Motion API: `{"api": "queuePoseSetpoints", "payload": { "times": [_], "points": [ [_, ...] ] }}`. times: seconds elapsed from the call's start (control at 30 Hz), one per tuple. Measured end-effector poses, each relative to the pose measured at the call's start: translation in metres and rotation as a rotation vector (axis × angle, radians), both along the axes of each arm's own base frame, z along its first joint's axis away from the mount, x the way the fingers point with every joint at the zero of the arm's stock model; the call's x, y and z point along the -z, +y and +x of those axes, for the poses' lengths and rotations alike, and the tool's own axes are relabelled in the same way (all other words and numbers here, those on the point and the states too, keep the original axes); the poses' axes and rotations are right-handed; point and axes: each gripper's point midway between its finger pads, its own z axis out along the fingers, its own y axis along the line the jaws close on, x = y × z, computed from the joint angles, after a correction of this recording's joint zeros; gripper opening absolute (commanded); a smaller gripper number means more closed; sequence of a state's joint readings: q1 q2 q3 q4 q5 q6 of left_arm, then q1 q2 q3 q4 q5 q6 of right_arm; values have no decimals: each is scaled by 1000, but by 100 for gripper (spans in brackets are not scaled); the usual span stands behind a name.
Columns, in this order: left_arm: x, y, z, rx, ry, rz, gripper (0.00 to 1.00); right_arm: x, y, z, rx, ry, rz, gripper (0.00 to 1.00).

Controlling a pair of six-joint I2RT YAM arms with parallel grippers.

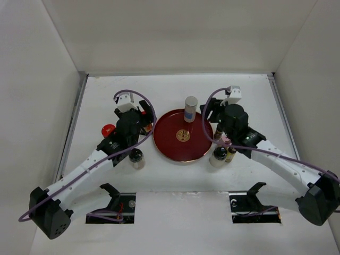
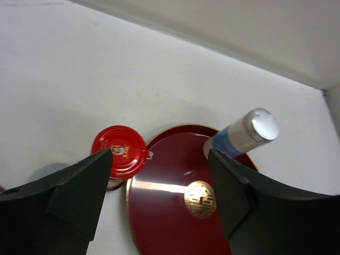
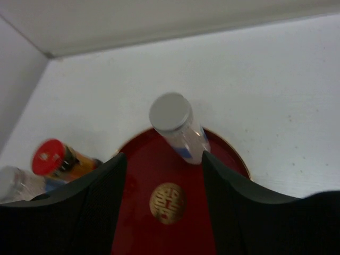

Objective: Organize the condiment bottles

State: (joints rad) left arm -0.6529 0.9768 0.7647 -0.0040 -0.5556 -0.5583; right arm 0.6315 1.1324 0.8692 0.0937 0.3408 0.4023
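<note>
The dark-red tray [image 1: 175,146] lies mid-table with one silver-capped bottle [image 1: 190,108] standing at its far edge. My left gripper [image 1: 144,118] is open and empty at the tray's left rim; its wrist view shows a red-capped jar [image 2: 119,151] just outside the tray [image 2: 164,212], and the silver-capped bottle [image 2: 247,135]. My right gripper [image 1: 209,111] is open and empty at the tray's right rim. Its wrist view shows the tray [image 3: 159,164], the silver-capped bottle [image 3: 178,125], a red-capped yellow bottle [image 3: 56,159] and a clear jar [image 3: 16,183].
A red cap [image 1: 108,129] lies left of the left arm and a black-capped jar [image 1: 137,158] stands near it. Four bottles [image 1: 219,155] cluster under the right arm, one with a pink cap [image 1: 226,142]. White walls enclose the table on three sides.
</note>
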Motion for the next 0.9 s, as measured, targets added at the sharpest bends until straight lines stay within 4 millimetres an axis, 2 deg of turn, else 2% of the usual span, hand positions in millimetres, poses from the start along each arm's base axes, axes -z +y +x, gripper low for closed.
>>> {"api": "queuePoseSetpoints", "payload": {
  "times": [0.07,0.13,0.17,0.23,0.33,0.43,0.6,0.9],
  "points": [
    [2,8,1,-39,38,40,72,29,0,-7,-15,50,-21,80],
    [9,18,0,-77,86,85,71,55,-1,-14,-31,97,-45,82],
    [14,24,-2,-97,113,107,71,65,-1,-19,-38,115,-54,83],
    [27,38,-8,-134,170,152,71,72,-3,-24,-46,125,-56,84],
    [44,59,-16,-179,253,211,70,64,-4,-28,-52,95,-30,85],
    [54,70,-24,-200,312,244,69,53,-3,-29,-55,61,4,84],
    [71,74,-28,-203,387,290,70,51,0,-29,-67,52,24,85],
    [103,68,-17,-184,470,372,69,48,2,-30,-79,45,34,86]
  ]
}}
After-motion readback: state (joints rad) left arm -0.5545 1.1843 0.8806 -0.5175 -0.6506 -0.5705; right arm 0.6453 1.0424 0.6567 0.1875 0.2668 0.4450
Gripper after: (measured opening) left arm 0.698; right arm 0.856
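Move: The silver-lidded bottle stands low to the left hand's left, about 7 cm over and 2 cm back, its middle some 18 cm below. One red-lidded jar stands about 3 cm ahead and straight below the hand sideways; the other is about 16 cm left and 3 cm back. The dark-lidded bottle is roughly 12 cm back, 6 cm left. From the right hand the silver-lidded bottle lies about 26 cm left, 1 cm ahead. Heading for the silver-lidded bottle, the left hand sinks about 10 cm and shifts 7 cm left, drawing slightly back at first, then mostly straight down until its open fingers are over the lid; the wrist tips nose-down, lifts its left side and turns a little counter-clockwise. No contact shows. The right hand dips, draws 3 cm back from the bottle on the tray, rises slightly, opens wider and waits. ##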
